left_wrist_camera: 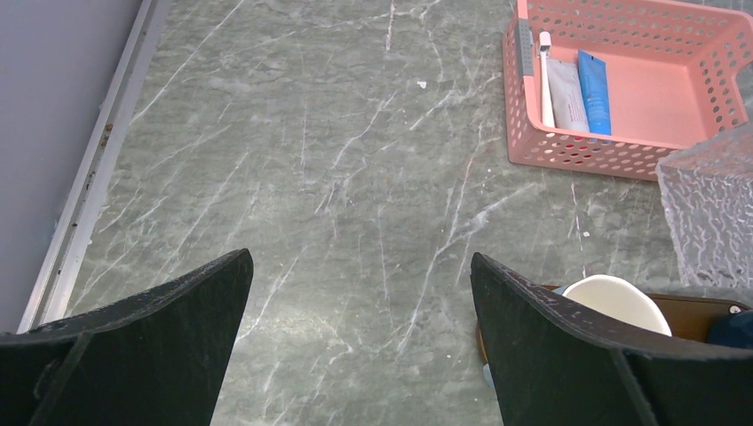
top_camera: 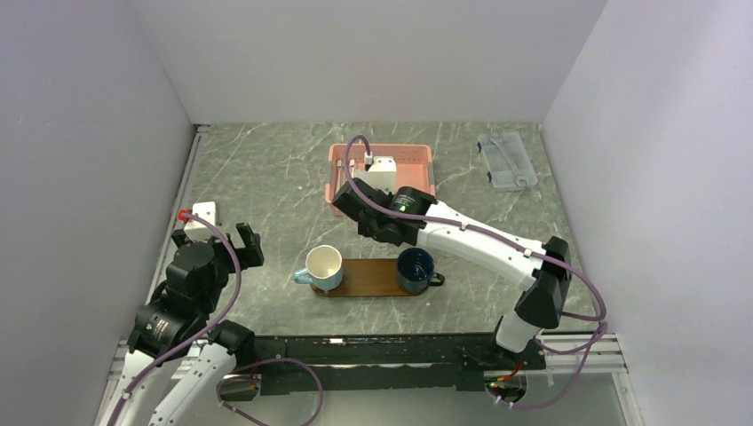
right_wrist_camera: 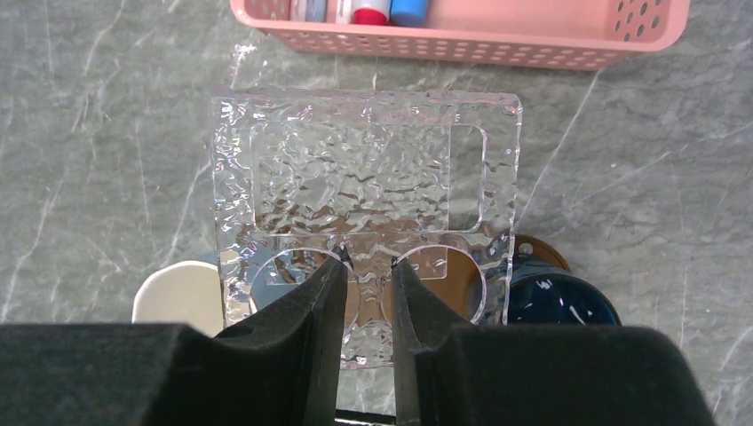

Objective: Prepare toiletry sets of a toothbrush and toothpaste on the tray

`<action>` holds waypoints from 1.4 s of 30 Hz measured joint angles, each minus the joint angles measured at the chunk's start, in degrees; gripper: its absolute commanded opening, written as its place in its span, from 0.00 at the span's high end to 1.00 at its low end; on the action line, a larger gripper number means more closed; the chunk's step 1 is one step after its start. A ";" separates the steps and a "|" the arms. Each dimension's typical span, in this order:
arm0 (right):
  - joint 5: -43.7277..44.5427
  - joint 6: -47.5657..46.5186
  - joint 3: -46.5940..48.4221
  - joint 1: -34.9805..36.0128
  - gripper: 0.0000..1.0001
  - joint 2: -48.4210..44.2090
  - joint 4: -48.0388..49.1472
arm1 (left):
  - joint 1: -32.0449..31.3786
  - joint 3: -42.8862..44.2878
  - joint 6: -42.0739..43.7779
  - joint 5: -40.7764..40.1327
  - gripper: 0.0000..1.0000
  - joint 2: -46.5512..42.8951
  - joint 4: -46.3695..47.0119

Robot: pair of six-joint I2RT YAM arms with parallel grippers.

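My right gripper [right_wrist_camera: 368, 262] is shut on a clear, rippled plastic holder [right_wrist_camera: 364, 177], pinching the strip between its two round holes. It hangs above the dark wooden tray [top_camera: 373, 277], which shows through the plastic, between a white mug [top_camera: 324, 266] and a dark blue mug [top_camera: 416, 269]. In the pink basket [left_wrist_camera: 533, 146] lie a white toothbrush [left_wrist_camera: 544, 80], a white tube [left_wrist_camera: 566, 93] and the blue toothpaste [left_wrist_camera: 594, 91]. My left gripper [left_wrist_camera: 360, 257] stands open over bare table at the left, holding nothing.
A clear plastic box [top_camera: 506, 160] sits at the back right. The right arm [top_camera: 479, 244] reaches across the tray toward the basket. A metal rail [left_wrist_camera: 89, 186] runs along the left wall. White walls close in the table on three sides.
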 measured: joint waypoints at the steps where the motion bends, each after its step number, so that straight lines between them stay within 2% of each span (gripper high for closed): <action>1: -0.02 0.09 -0.13 0.28 1.00 0.20 -0.07 | 0.00 0.00 0.00 0.00 0.01 0.04 0.00; 21: 1.16 4.57 -1.18 3.34 1.00 4.13 -3.72 | 0.00 0.00 0.00 0.00 0.01 0.09 -0.02; 42: 1.27 7.82 -5.86 5.27 1.00 4.24 -4.37 | 0.00 0.00 0.00 0.02 0.01 0.09 -0.02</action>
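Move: The right hand already holds the clear holder. The brown tray's middle, its target, lies about 5 cm back and 1 cm to its left, some 18 cm below. On the tray stand the light-blue mug, about 10 cm left of its middle, and the navy mug, about 10 cm right. The pink basket's middle is roughly 20 cm ahead of the hand and 1 cm right. From the left hand the tray is about level ahead and 27 cm to the right. Lower the clear holder with the right gripper towards the bare middle of the tray between the two mugs: sink about 6.5 cm while drawing back some 4 cm from the basket, without a stop. Meanwhile tip the fingers a little further down and let the hand's left side dip, both slightly, and keep the fingers closed on the holder. ##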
